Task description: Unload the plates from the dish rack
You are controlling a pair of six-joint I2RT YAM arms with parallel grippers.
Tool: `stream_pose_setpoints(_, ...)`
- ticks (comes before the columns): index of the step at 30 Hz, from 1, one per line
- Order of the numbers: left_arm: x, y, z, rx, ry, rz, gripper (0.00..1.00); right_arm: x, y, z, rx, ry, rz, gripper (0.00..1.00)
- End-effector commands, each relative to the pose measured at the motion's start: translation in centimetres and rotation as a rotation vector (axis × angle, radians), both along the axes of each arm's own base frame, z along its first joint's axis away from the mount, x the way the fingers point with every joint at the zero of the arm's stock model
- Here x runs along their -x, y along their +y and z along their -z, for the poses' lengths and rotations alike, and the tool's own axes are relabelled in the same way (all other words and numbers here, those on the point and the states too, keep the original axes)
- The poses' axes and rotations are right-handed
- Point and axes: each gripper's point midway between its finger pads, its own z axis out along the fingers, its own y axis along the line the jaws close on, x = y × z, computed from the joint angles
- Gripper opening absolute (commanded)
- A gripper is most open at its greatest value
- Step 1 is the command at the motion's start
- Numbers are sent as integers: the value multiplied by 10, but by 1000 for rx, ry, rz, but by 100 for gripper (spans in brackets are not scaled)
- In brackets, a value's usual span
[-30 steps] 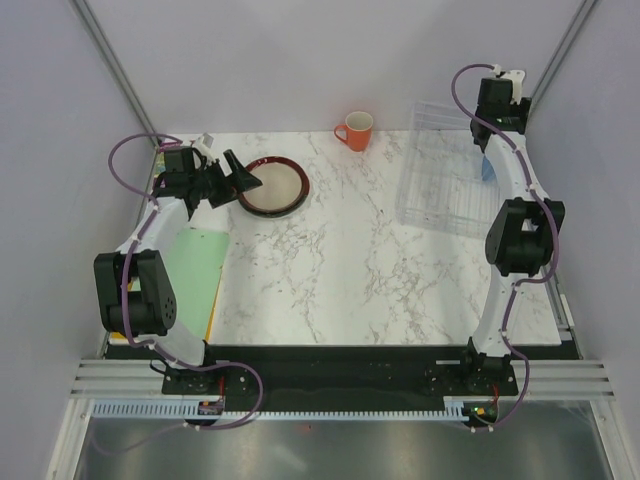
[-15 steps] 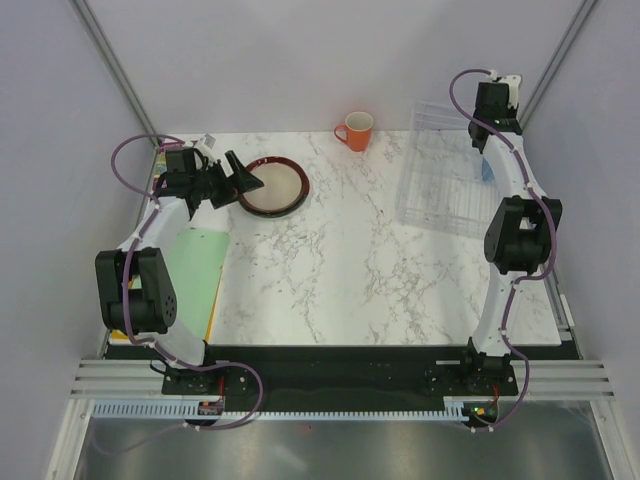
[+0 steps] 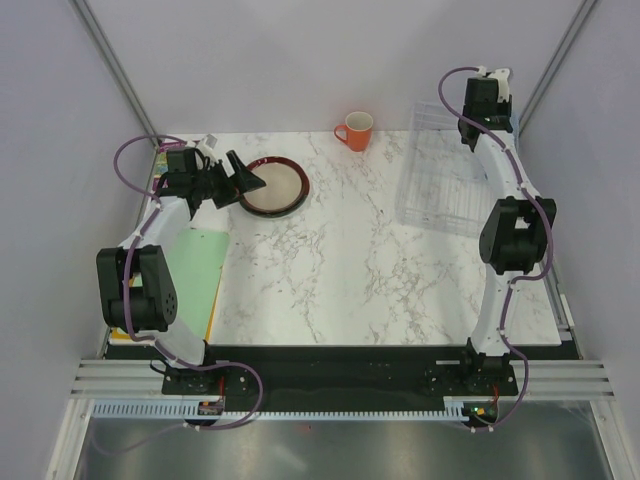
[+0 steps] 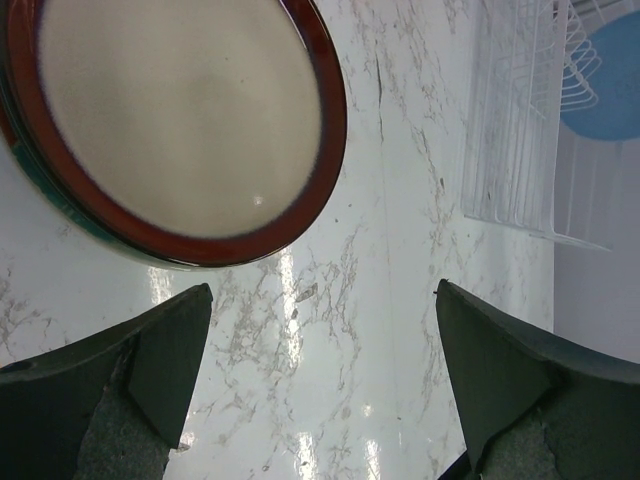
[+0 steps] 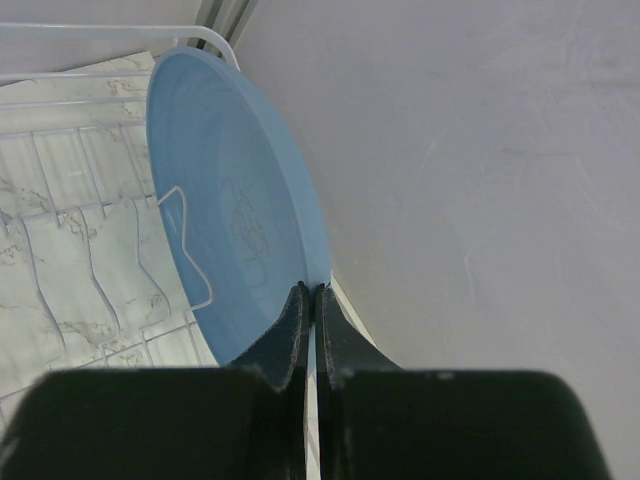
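A cream plate with a dark red-brown rim (image 3: 272,186) lies on the table at the far left, stacked on another plate whose edge shows in the left wrist view (image 4: 62,208). My left gripper (image 3: 238,174) is open and empty just left of it; the plate (image 4: 180,125) fills the upper left of its view. The white wire dish rack (image 3: 440,175) stands at the far right. My right gripper (image 5: 313,291) is shut on the rim of the light blue plate (image 5: 230,200), which stands on edge at the rack's right end (image 5: 90,250). In the top view the right arm (image 3: 482,100) hides that plate.
An orange mug (image 3: 355,130) stands at the back between plates and rack. A green mat (image 3: 195,265) and yellow sheet lie at the left table edge. Grey walls close in, one right beside the blue plate (image 5: 480,200). The rack and blue plate also show in the left wrist view (image 4: 510,130).
The right wrist has moved up and slightly left with the blue plate, which no longer shows beside the arm in the top view. The left arm has not moved.
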Motion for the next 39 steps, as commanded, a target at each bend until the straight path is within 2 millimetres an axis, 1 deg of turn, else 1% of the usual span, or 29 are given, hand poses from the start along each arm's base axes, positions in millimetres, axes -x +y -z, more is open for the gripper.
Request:
stream_pose_setpoints(1, 0, -9, -3, 41, -12, 26, 100, 7, 22, -90, 127, -173, 31, 0)
stream_pose_setpoints(3, 0, -9, -2, 42, -10, 27, 100, 11, 24, -101, 171, -187, 64, 0)
stream_pose_setpoints(4, 1, -9, -2, 42, -10, 27, 100, 17, 27, -109, 197, -191, 93, 0)
stream_pose_setpoints(8, 2, -10, -3, 42, -12, 28, 100, 28, 30, -125, 259, -212, 140, 0)
stream_pose_setpoints(12, 3, -11, -4, 41, -17, 36, 100, 39, 34, -144, 266, -241, 147, 0)
stream_pose_setpoints(14, 4, -13, -4, 50, -18, 46, 100, 41, 43, -150, 262, -251, 121, 0)
stream_pose_setpoints(15, 4, -14, -6, 58, -23, 54, 100, 49, 47, -164, 251, -280, 107, 0)
stream_pose_setpoints(16, 6, -17, -7, 72, -22, 72, 100, 50, 55, -169, 241, -291, 82, 0)
stream_pose_setpoints(17, 7, -19, -8, 84, -24, 79, 100, 51, 63, -168, 230, -282, 40, 0)
stream_pose_setpoints(18, 6, -20, -10, 93, -39, 86, 100, 58, 70, -179, 191, -328, 17, 0)
stream_pose_setpoints(19, 8, -24, -13, 111, -47, 104, 100, 61, 83, -182, 165, -341, -19, 0)
stream_pose_setpoints(20, 11, -26, -14, 130, -43, 108, 100, 62, 95, -175, 143, -307, -84, 0)
stream_pose_setpoints(21, 9, -28, -19, 144, -72, 120, 100, 72, 103, -184, 93, -357, -105, 0)
stream_pose_setpoints(22, 14, -32, -21, 169, -63, 140, 100, 77, 121, -185, 69, -369, -143, 0)
stream_pose_setpoints(23, 14, -35, -27, 191, -87, 145, 100, 81, 131, -171, 53, -333, -179, 0)
stream_pose_setpoints(24, 15, -36, -32, 206, -100, 154, 100, 90, 140, -178, 15, -360, -218, 0)
stream_pose_setpoints(25, 15, -39, -38, 230, -115, 162, 100, 93, 154, -166, -23, -359, -246, 0)
stream_pose_setpoints(26, 18, -40, -39, 242, -114, 168, 100, 98, 160, -162, -50, -358, -265, 0)
stream_pose_setpoints(27, 20, -43, -45, 251, -128, 176, 100, 105, 171, -167, -90, -378, -313, 0)
stream_pose_setpoints(29, 24, -47, -51, 280, -147, 184, 100, 112, 183, -154, -167, -379, -339, 0)
stream_pose_setpoints(30, 26, -49, -57, 289, -166, 191, 100, 118, 195, -158, -214, -391, -397, 0)
stream_pose_setpoints(31, 27, -53, -63, 306, -184, 198, 100, 121, 202, -152, -249, -387, -418, 0)
stream_pose_setpoints(32, 29, -55, -63, 316, -188, 205, 100, 123, 211, -149, -301, -393, -442, 0)
stream_pose_setpoints(33, 30, -56, -65, 320, -197, 206, 100, 130, 220, -153, -343, -411, -476, 0)
stream_pose_setpoints(34, 31, -57, -69, 331, -200, 201, 100, 133, 237, -147, -387, -394, -535, 0)
stream_pose_setpoints(35, 30, -57, -72, 337, -222, 204, 100, 136, 246, -146, -429, -403, -553, 0)
stream_pose_setpoints(36, 36, -73, -74, 348, -224, 242, 100, 141, 253, -149, -457, -412, -581, 0)
stream_pose_setpoints(37, 36, -77, -77, 360, -224, 246, 100, 145, 265, -146, -480, -402, -614, 0)
stream_pose_setpoints(39, 38, -87, -82, 368, -242, 270, 100, 151, 278, -146, -525, -404, -649, 0)
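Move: The blue plate, already pinched by its rim in the right hand, is bound for the open left gripper, about 70 cm to this hand's left, some 12 cm back and 7 cm lower. The rack's middle is 12 cm left, 5 cm back and 18 cm below; the mug is 42 cm left, 8 cm ahead. From the left hand the blue plate lies some 67 cm right and 10 cm ahead; the plate stack is 6 cm ahead, 6 cm right and 14 cm below. The blue plate rises out of the rack in the right fingers' unbroken pinch, mostly straight up for 10 cm, then sweeps left and back towards the left gripper, about 24 cm left in all, the wrist swinging counter-clockwise and the hand sinking slightly at the end. The left hand, wide open and empty, eases right, up and a little back to meet the plate, rolling its right side up. ##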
